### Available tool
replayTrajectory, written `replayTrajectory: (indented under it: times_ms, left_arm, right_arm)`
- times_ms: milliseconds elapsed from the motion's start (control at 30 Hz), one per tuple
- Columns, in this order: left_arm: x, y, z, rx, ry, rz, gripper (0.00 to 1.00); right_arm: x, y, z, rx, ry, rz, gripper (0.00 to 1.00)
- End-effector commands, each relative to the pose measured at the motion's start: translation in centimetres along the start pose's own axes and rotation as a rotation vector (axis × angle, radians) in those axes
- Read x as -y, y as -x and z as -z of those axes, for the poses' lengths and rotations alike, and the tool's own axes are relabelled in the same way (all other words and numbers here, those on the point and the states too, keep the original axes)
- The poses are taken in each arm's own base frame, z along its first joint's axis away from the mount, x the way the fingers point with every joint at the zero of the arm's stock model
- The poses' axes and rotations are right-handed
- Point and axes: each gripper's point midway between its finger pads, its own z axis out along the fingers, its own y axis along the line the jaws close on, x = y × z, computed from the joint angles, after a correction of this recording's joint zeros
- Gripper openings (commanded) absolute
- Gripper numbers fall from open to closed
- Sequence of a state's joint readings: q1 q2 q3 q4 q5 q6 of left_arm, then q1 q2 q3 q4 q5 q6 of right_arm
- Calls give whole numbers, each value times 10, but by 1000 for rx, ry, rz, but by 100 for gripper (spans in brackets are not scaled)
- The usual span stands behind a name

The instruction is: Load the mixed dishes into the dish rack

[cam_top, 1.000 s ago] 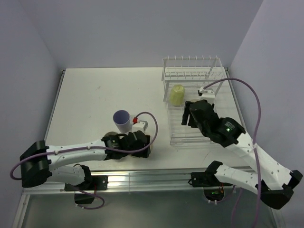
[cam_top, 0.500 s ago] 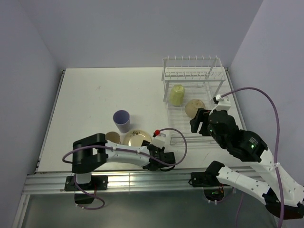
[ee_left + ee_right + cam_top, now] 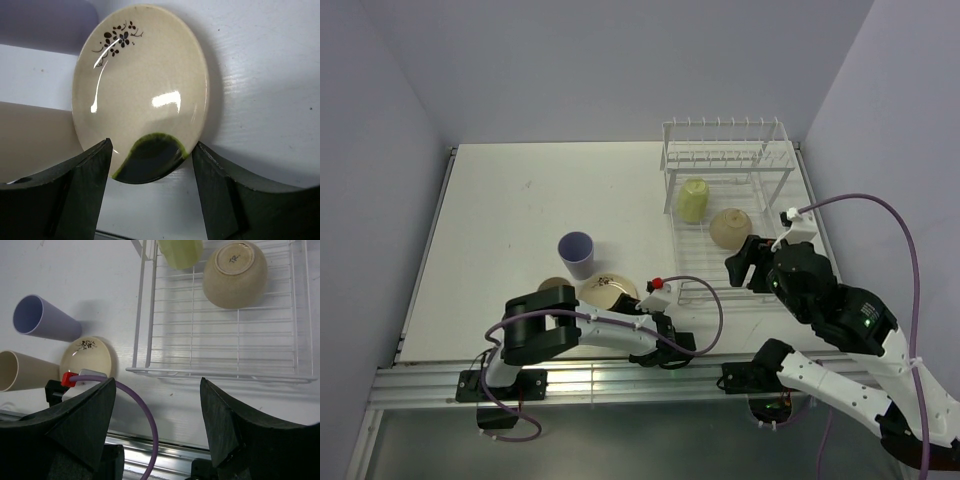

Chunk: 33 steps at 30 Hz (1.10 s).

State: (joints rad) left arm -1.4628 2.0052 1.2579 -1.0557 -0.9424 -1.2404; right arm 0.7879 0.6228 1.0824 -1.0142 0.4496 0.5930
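The white wire dish rack [image 3: 682, 268] stands at the right. The yellow-green mug [image 3: 693, 200] and a cream bowl [image 3: 730, 227], upside down, are in it. The lavender tumbler [image 3: 576, 254] stands on the table. The tan tumbler [image 3: 554, 287] stands beside the cream floral plate [image 3: 605, 291]. My left gripper [image 3: 638, 306] is open at the plate's near edge. In the left wrist view the plate [image 3: 145, 85] has its dark green rim patch between the jaws of the gripper [image 3: 151, 150]. My right gripper [image 3: 745, 262] is open and empty above the rack's near rim [image 3: 220, 374].
The left arm's purple cable [image 3: 145, 415] loops over the table's near edge by the metal rail [image 3: 620, 378]. Grey walls close in both sides. The rack's raised prongs [image 3: 720, 140] are at its far end.
My right gripper has let go of the bowl in the rack and drawn back toward the near edge. My left arm has swung from over the plate round to its near side.
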Motion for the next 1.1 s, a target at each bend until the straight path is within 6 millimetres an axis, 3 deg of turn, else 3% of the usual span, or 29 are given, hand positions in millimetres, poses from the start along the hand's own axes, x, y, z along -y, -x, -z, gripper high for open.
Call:
replayTrajectory:
  times_ms: [0,167,300,467,600,700,833,867,933,967,1033,1067]
  left_arm:
    - [0,-13,-11,-35,45,-32,72]
    - [1,-19,-22,-55,43,-49,65]
    - [3,-21,-25,-54,16,-47,53]
    - [7,-23,-32,-60,-19,-41,32]
    - [13,-20,-30,-61,-55,-31,6]
    - [14,-9,-22,-60,-72,-29,0]
    - [12,20,6,-54,-156,21,0]
    - [12,37,22,-48,-214,66,0]
    - [7,51,40,-47,-267,66,0]
    - [4,73,59,-25,-320,111,0]
    - [-5,84,78,-31,-364,81,0]
    - [-7,103,99,-27,-431,122,0]
  right_arm:
    - [-2,0,3,9,27,-1,76]
    - [1,4,12,23,35,-20,76]
    - [4,6,19,29,33,-34,76]
    - [1,9,23,22,49,-57,75]
    - [-5,17,24,22,49,-53,75]
    - [-13,22,18,14,52,-25,76]
    - [-32,24,11,-29,92,12,76]
    - [-37,24,11,-36,112,13,76]
    - [-49,35,17,-37,156,10,76]
    - [-51,42,20,-30,153,12,76]
    - [-53,64,33,-24,130,10,76]
    - [-53,80,44,-26,104,12,76]
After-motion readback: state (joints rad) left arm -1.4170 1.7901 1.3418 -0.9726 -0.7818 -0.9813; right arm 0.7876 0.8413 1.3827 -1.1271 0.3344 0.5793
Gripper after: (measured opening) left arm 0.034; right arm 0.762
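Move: Just ahead of the left hand lies the plate, its middle about 5 cm forward, 4 cm to the left and 2 cm lower, its green-patched near rim close to the open fingers. The purple cup stands some 13 cm ahead and 10 cm left of this hand, the brown cup about 3 cm ahead and 14 cm left. From the empty right hand the plate is roughly 25 cm left, 4 cm forward and 26 cm below. Easing forward, left and slightly down, about 3 cm in all, the left hand shuts its fingers on the plate's near right rim by the green patch. It then lifts some 8 cm while swinging about 6 cm right and 2 cm back, rolling its left side down around 20 degrees. The empty right hand draws back a little, then rises about 5 cm and shifts left, staying open. ##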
